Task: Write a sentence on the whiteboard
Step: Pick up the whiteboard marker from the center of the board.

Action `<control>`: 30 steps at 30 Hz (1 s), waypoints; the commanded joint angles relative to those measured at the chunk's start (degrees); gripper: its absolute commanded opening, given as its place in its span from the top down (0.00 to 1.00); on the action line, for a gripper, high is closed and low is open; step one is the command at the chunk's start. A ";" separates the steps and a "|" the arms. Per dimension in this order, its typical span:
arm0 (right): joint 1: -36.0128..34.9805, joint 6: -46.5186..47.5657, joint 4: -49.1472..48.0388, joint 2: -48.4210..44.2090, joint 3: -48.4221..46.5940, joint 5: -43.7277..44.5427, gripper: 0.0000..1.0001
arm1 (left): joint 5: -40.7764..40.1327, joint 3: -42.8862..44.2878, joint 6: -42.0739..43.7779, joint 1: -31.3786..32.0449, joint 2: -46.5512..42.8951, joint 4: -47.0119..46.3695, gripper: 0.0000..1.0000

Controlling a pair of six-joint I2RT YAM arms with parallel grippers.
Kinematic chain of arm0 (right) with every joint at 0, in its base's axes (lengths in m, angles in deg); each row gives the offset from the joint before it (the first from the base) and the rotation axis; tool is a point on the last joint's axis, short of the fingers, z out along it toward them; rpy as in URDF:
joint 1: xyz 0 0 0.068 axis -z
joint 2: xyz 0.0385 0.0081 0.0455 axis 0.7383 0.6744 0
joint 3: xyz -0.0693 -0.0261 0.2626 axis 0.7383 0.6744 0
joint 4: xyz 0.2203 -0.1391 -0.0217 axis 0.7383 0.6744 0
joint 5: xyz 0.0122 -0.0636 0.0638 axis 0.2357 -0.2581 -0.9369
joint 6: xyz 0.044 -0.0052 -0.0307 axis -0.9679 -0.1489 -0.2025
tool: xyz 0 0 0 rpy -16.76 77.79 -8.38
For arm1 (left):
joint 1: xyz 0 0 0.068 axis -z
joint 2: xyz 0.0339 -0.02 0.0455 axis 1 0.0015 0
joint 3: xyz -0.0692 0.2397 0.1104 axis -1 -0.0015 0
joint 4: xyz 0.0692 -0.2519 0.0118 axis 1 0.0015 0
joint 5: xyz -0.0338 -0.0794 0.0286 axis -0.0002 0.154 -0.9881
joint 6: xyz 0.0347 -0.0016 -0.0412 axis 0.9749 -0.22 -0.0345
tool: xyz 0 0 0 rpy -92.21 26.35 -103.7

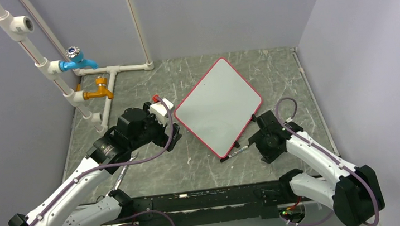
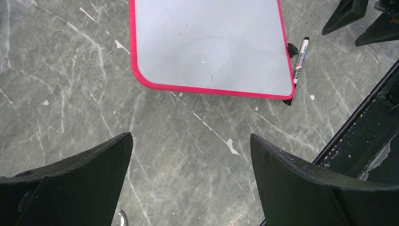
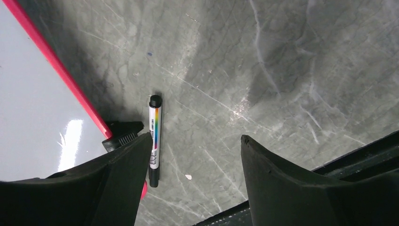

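Observation:
The whiteboard lies flat mid-table, turned like a diamond, with a thin red rim. Its face is blank, and the sentence is not in view. A capped black-and-white marker lies on the table along the board's near right edge. My right gripper hovers over it, jaws apart with the marker between them; it sits right against the left fingertip. My left gripper stands wide open over bare table, just left of the board's near left edge.
White pipes with a blue tap and an orange tap rise at the back left. A black rail runs along the table's near edge. A black clip sits under the board's rim. Grey walls enclose the table.

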 commanded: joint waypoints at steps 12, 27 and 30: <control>-4.22 -3.53 -7.39 12.11 -5.50 2.21 0.40 | -1.81 2.21 0.50 0.55 -1.06 0.21 0.01; -7.85 -2.37 -8.77 20.17 -8.49 3.96 0.61 | -2.41 2.16 0.54 0.99 -0.86 0.34 0.01; -8.45 -2.46 -8.82 21.18 -8.76 4.18 0.64 | -2.63 2.18 0.51 1.12 -0.71 0.40 0.01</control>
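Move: The marker's middle is about 10 cm to the left of my right hand, nearly level with it fore-and-aft and some 5 cm below; the near black clip on the whiteboard's edge sits about 4 cm beyond the marker. From that same hand the far clip is about 13 cm ahead and 1 cm left, the whiteboard's centre roughly 18 cm ahead and 15 cm left. From my left hand the marker lies about 23 cm right, 6 cm back and 23 cm lower. With my right hand I ease in over the marker's right-hand end, going left and forward and sinking all the while, about 5 to 6 cm altogether; the forward part dies out before the end while the leftward and downward drift goes on. My fingers keep pointing down and narrow from well open to somewhat under half open, bringing the marker's end between the tips, nearer the board-side finger. ##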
